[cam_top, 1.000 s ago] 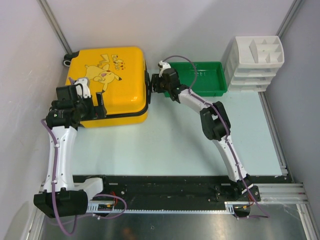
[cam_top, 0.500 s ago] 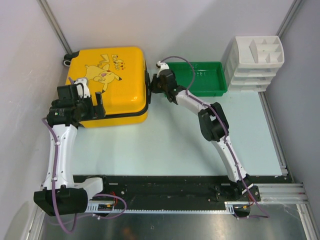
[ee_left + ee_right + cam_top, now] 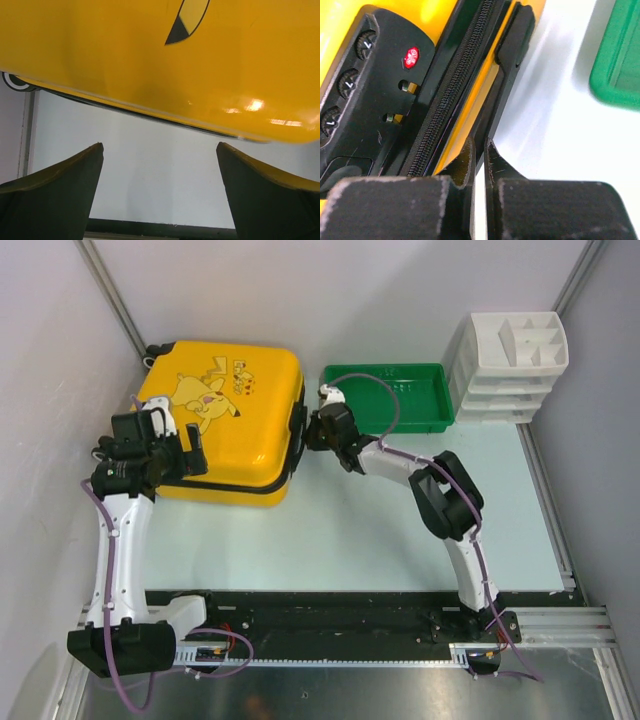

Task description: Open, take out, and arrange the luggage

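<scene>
The luggage (image 3: 225, 420), a yellow suitcase with a Pikachu print, lies flat at the back left of the table, turned a little askew. My right gripper (image 3: 308, 428) is at its right side, by the black zipper band (image 3: 451, 95) and combination lock (image 3: 355, 85). The right gripper (image 3: 479, 142) is shut on the thin black side handle (image 3: 512, 37). My left gripper (image 3: 180, 452) hovers over the suitcase's near left corner. In the left wrist view the left gripper (image 3: 159, 146) is wide open, with only table between its fingers and the yellow shell (image 3: 150, 55) just beyond.
A green tray (image 3: 440, 400) sits right of the suitcase, close behind my right wrist; its corner (image 3: 620, 65) shows in the right wrist view. A white compartmented organizer (image 3: 510, 360) stands at the back right. Walls close in on the left and back.
My right gripper has closed on the side handle and drawn toward me. The suitcase has swung clockwise and shifted slightly right. The left gripper stays open.
</scene>
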Robot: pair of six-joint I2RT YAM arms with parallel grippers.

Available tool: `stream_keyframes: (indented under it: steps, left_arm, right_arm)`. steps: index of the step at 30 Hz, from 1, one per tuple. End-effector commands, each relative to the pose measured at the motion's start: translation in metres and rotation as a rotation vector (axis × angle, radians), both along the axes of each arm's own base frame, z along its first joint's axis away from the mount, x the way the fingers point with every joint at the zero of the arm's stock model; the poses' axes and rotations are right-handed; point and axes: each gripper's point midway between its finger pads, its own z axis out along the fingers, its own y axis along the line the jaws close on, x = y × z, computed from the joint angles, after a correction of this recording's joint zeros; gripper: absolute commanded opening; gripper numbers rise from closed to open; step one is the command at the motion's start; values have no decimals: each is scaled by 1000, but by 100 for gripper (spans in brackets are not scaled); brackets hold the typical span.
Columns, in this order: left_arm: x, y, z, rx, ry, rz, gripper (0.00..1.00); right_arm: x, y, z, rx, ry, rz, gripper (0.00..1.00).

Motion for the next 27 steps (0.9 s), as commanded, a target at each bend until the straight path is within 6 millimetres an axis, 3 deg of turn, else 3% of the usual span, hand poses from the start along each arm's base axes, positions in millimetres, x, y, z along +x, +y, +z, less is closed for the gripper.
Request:
stream_keyframes:
  steps: [1,3,4,5,8,11,14,15,16,19,22,23,26,27]
  left_arm:
    - [3,3,21,-9,-74,41,100]
    - [3,4,22,-7,-77,44,100]
    - [4,4,21,-6,-75,49,100]
    - [4,5,21,-8,-74,52,100]
    - [5,7,21,-11,-70,75,99]
    - [9,7,21,-13,-67,76,100]
    - [13,17,22,18,-58,111,100]
    - [14,16,26,17,-67,107,100]
    - [16,16,30,16,-77,102,100]
    - [24,16,48,29,-117,80,100]
    - [37,22,72,72,-159,50,100]
    - [49,21,71,62,-150,21,100]
    - [74,26,114,64,-245,-31,100]
    - [91,33,107,56,-221,-22,100]
  right_arm:
    - [-115,11,-58,-107,266,185,0]
    - [-147,15,-61,-114,308,245,0]
    - [-167,23,-50,-108,305,289,0]
    - [-192,19,-61,-117,352,333,0]
    - [-239,27,-48,-84,369,443,0]
    - [-270,28,-35,-69,372,511,0]
    - [-285,23,-33,-78,397,535,0]
    - [-293,14,-41,-97,443,531,0]
    - [-300,10,-43,-98,472,541,9]
    - [-305,-6,-42,-130,465,538,48]
    - [-290,-17,-22,-140,378,554,60]
    - [-279,-24,-18,-140,351,553,62]
    - [-267,-35,-2,-129,294,599,74]
    - [-257,-44,0,-129,291,584,80]
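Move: The right fingers are already shut on the suitcase's side handle, whose middle sits about 4 cm ahead and 2 cm left of them. The suitcase's middle is roughly 24 cm left and 2 cm ahead; the green tray lies about 15 cm ahead and 23 cm right, some 8 cm lower. From the left hand, the suitcase's middle is around 15 cm ahead, 8 cm right and 15 cm below, the handle about 17 cm ahead and 27 cm right. Pull the suitcase's handle side back towards the robot with the right gripper still shut, sweeping about 30 cm back in all while the wrist turns some 30 degrees counter-clockwise and tips down. Late in the sweep, sink about 7 cm and open wide, off the handle, then ease forward, up and to the right. Meanwhile lift the open left gripper and send it forward over the suitcase, gathering speed late. ##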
